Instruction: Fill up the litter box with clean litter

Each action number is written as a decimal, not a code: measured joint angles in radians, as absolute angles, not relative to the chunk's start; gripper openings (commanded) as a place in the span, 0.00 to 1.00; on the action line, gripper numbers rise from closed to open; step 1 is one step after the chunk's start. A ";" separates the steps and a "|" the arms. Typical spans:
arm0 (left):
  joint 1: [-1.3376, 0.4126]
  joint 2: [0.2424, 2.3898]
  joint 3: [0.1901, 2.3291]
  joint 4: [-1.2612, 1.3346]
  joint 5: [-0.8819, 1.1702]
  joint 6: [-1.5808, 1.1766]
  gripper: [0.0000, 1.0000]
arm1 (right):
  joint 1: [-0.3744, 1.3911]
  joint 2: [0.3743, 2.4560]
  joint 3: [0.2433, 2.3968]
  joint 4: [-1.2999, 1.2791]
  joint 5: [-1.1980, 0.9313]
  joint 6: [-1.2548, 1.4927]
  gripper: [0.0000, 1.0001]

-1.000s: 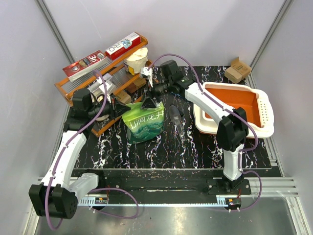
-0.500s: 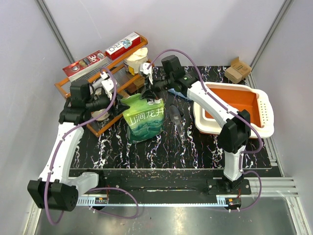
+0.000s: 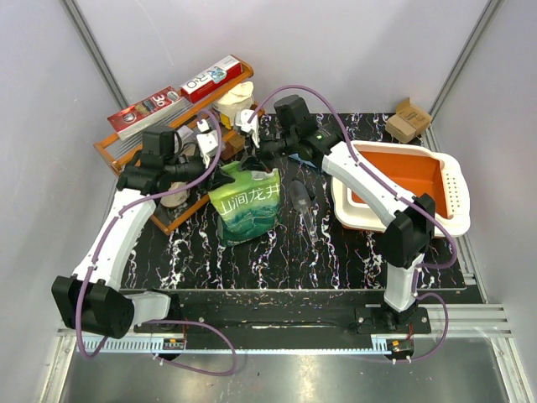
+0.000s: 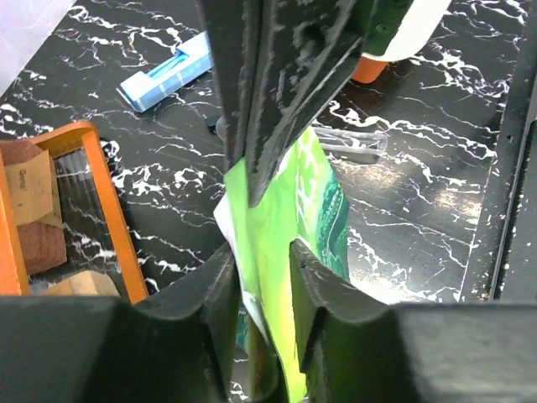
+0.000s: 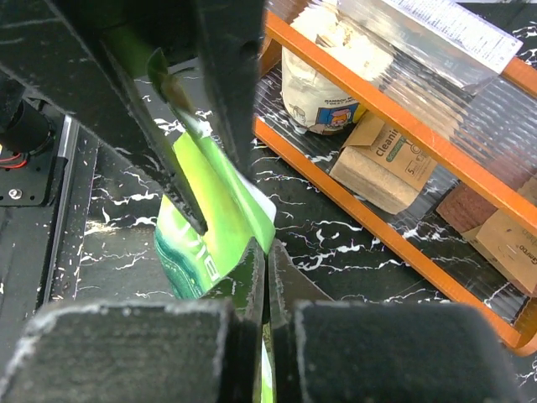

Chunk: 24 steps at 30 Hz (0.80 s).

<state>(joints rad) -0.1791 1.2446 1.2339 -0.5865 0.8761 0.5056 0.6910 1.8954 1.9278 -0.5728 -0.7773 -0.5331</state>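
Note:
The green pouch (image 3: 245,208) stands on the black marbled table, pulled up by its top edge. My right gripper (image 3: 254,161) is shut on that edge; in the right wrist view its fingers (image 5: 265,248) pinch the thin green film (image 5: 210,201). My left gripper (image 3: 228,168) reaches in from the left. Its fingers (image 4: 260,252) stand apart on either side of the pouch's top (image 4: 310,193), just below the right gripper's fingers (image 4: 268,101). The litter box (image 3: 445,225), white-rimmed and orange inside, sits at the right. No clean litter is in view.
An orange wire rack (image 3: 180,143) with boxes and a cup stands at the back left, close behind both grippers. A clear plastic item (image 3: 304,206) lies between pouch and litter box. A blue packet (image 4: 168,71) lies behind the pouch, and a small cardboard box (image 3: 409,120) at the back right.
My right gripper shut on the pouch's top and pulled it up a little. My left arm shifted slightly beside the pouch's top, and its jaws opened, then narrowed.

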 measured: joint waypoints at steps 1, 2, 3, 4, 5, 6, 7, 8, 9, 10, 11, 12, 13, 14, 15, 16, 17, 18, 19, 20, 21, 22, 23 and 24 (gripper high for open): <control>-0.188 1.247 1.236 -0.585 0.882 0.498 0.11 | 0.691 1.895 1.928 -0.572 -0.771 -0.527 0.19; -0.196 1.248 1.238 -0.583 0.883 0.491 0.07 | 0.692 1.893 1.927 -0.571 -0.765 -0.513 0.32; -0.197 1.248 1.238 -0.576 0.879 0.485 0.01 | 0.692 1.889 1.924 -0.571 -0.760 -0.496 0.43; -0.197 1.248 1.238 -0.570 0.879 0.470 0.00 | 0.693 1.879 1.912 -0.563 -0.745 -0.480 0.52; -0.195 1.248 1.238 -0.568 0.879 0.453 0.00 | 0.692 1.866 1.901 -0.548 -0.728 -0.458 0.64; -0.195 1.248 1.238 -0.566 0.880 0.438 0.00 | 0.689 1.846 1.884 -0.523 -0.706 -0.433 0.68; -0.197 1.245 1.235 -0.560 0.879 0.420 0.00 | 0.684 1.831 1.874 -0.511 -0.693 -0.401 0.71; -0.198 1.240 1.233 -0.558 0.879 0.405 0.00 | 0.675 1.813 1.864 -0.492 -0.682 -0.357 0.75; -0.199 1.230 1.224 -0.546 0.877 0.388 0.00 | 0.660 1.798 1.862 -0.477 -0.665 -0.310 0.76; -0.199 1.211 1.204 -0.528 0.873 0.369 0.00 | 0.638 1.785 1.862 -0.462 -0.646 -0.262 0.77; -0.199 1.191 1.185 -0.517 0.871 0.360 0.00 | 0.614 1.776 1.866 -0.458 -0.622 -0.220 0.78; -0.199 1.164 1.163 -0.507 0.867 0.352 0.00 | 0.591 1.774 1.881 -0.462 -0.600 -0.186 0.81; -0.199 1.141 1.146 -0.500 0.863 0.349 0.00 | 0.575 1.777 1.898 -0.474 -0.583 -0.167 0.83; -0.201 1.123 1.133 -0.496 0.859 0.350 0.00 | 0.556 1.785 1.924 -0.499 -0.565 -0.146 0.83; -0.203 1.106 1.121 -0.494 0.857 0.352 0.00 | 0.542 1.798 1.952 -0.527 -0.550 -0.131 0.84; -0.205 1.095 1.113 -0.495 0.856 0.360 0.00 | 0.538 1.813 1.980 -0.558 -0.534 -0.121 0.85; -0.205 1.090 1.111 -0.494 0.855 0.366 0.00 | 0.537 1.834 2.010 -0.598 -0.525 -0.111 0.85; -0.206 1.090 1.110 -0.492 0.855 0.367 0.00 | 0.541 1.855 2.037 -0.634 -0.516 -0.103 0.86; -0.206 1.090 1.109 -0.490 0.855 0.368 0.00 | 0.545 1.876 2.053 -0.663 -0.514 -0.097 0.86; -0.206 1.090 1.107 -0.486 0.855 0.368 0.00 | 0.548 1.890 2.057 -0.685 -0.513 -0.092 0.87; -0.206 1.090 1.105 -0.482 0.855 0.368 0.00 | 0.551 1.904 2.057 -0.716 -0.513 -0.087 0.88; -0.206 1.090 1.103 -0.479 0.855 0.368 0.00 | 0.554 1.918 2.056 -0.748 -0.512 -0.081 0.89; -0.207 1.090 1.102 -0.476 0.855 0.368 0.00 | 0.557 1.930 2.055 -0.770 -0.511 -0.077 0.89; -0.207 1.090 1.102 -0.476 0.854 0.368 0.00 | 0.559 1.942 2.055 -0.794 -0.507 -0.073 0.90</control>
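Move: The litter bag's mouth edge lies between the left hand's half-open fingers while the right hand still pinches it; the standing bag's middle is about 4 cm right of the left hand, 3 cm back and 13 cm below. From the right hand it is some 5 cm back, 1 cm left and 14 cm lower. On the table, the scoop lies roughly 16 cm right and 1 cm ahead of the right hand, the blue box about 18 cm right and 18 cm ahead. The bag's mouth edge changes hands: the left fingers shut on it first, then the right fingers open wide and let go. The right hand swings right and forward off the edge, each about 7 cm, rising 5 cm and then sinking past its starting height, turning some 30 degrees clockwise and tipping down. Keeping its pinch, the left draws back about 3 cm. ##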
